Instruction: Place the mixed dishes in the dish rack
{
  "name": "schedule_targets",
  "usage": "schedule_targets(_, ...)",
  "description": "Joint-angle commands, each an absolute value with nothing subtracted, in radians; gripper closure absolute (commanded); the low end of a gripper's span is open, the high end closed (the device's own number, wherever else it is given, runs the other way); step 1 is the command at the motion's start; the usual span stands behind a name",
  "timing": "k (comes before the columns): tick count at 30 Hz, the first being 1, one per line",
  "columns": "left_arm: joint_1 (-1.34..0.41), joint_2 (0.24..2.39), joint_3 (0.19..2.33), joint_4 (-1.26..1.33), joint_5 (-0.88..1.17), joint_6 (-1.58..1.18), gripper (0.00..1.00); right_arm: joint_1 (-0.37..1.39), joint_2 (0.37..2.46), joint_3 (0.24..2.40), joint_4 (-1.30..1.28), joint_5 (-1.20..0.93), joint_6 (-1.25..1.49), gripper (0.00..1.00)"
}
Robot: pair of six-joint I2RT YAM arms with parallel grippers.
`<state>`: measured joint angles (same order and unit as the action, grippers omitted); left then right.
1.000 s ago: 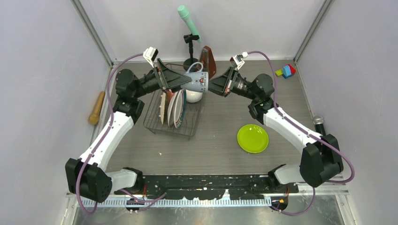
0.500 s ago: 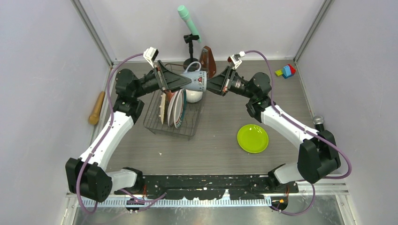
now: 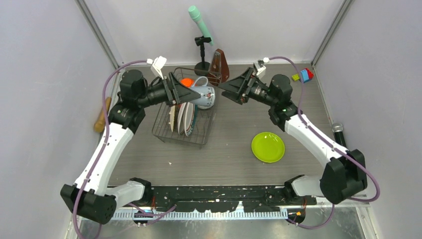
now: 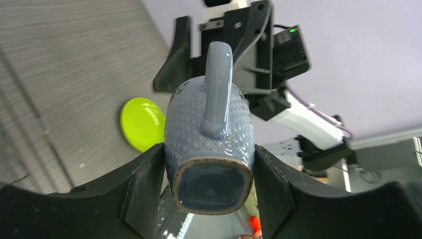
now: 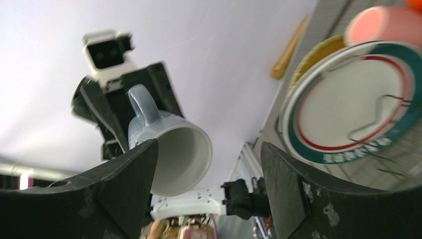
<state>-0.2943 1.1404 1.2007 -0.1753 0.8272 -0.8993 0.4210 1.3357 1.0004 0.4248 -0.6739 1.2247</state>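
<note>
A blue-grey mug [image 3: 203, 94] with a white inside hangs sideways over the far end of the dish rack [image 3: 182, 133]. My left gripper [image 3: 195, 93] is shut on its base, fingers [image 4: 142, 186] pressed to both sides of the mug [image 4: 209, 144]. My right gripper [image 3: 227, 91] stands open just right of the mug's mouth [image 5: 174, 152], apart from it, nothing between its fingers [image 5: 281, 184]. White plates with red-green marks [image 3: 187, 114] and a tan plate [image 5: 318, 52] stand in the rack, beside an orange bowl [image 3: 186, 82] and a pink dish [image 5: 380, 25]. The lime-green plate [image 3: 267, 147] lies flat on the table.
A brown metronome [image 3: 219, 64] and a microphone stand [image 3: 202, 47] sit behind the rack. Coloured toy blocks [image 3: 303, 75] lie at the far right, a wooden handle [image 3: 103, 114] by the left wall, a microphone [image 3: 338, 130] by the right wall.
My right gripper has opened, let go of the mug's rim and drawn back to the right. The left arm has carried the mug a little left and lower over the rack.
</note>
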Motion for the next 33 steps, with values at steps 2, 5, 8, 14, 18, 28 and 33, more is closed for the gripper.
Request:
schedule_targets(2,-0.296,1.072,1.297,-0.611,0.58,-0.578,1.0,0.347,1.206,1.006,0.018,-0.48,1.0,0.19)
schedule_targets(5,-0.306,1.076,1.283,-0.724,0.536,-0.516,1.0,0.34,1.176,1.039,-0.187,-0.314,0.889,0.19)
schedule_targets(8,-0.377,1.09,1.288,-0.831,0.39,-0.44,1.0,0.339,1.171,1.051,-0.295,-0.259,0.846,0.19)
schedule_targets(14,-0.512,1.095,1.277,-0.854,0.132,-0.449,1.0,0.338,1.165,1.04,-0.319,-0.228,0.837,0.19)
schedule_targets(18,-0.627,1.13,1.267,-0.846,-0.039,-0.499,1.0,0.338,1.156,1.039,-0.32,-0.217,0.83,0.19)
schedule_targets(28,-0.723,1.205,1.205,-0.734,-0.216,-0.535,1.0,0.332,1.128,1.032,-0.342,-0.201,0.797,0.19)
schedule_targets(33,-0.737,1.265,1.188,-0.699,-0.21,-0.518,1.0,0.321,1.108,1.022,-0.362,-0.199,0.776,0.19)
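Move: The empty slot at the rack's right front, where I am taking the blue mug, lies about 8 cm ahead of my left hand, 2 cm to its left and some 32 cm below. The standing plates are about 10 cm ahead, 6 cm left and 25 below; the white bowl is some 22 cm ahead, straight out, and 30 below. From my empty right hand the green plate lies about 25 cm to its right, 3 cm back and 34 below. I keep the blue mug pinched and carry it down some 18 cm and about 3 cm left with my left hand, towards the slot beside the plates, swinging the fingers from sideways to steeply down by about 55 degrees so the mug turns mouth-down. My right hand, already clear of the mug and wide open, drops about 11 cm and draws off 11 cm to the right, towards the green plate, its fingers tipping downward. ##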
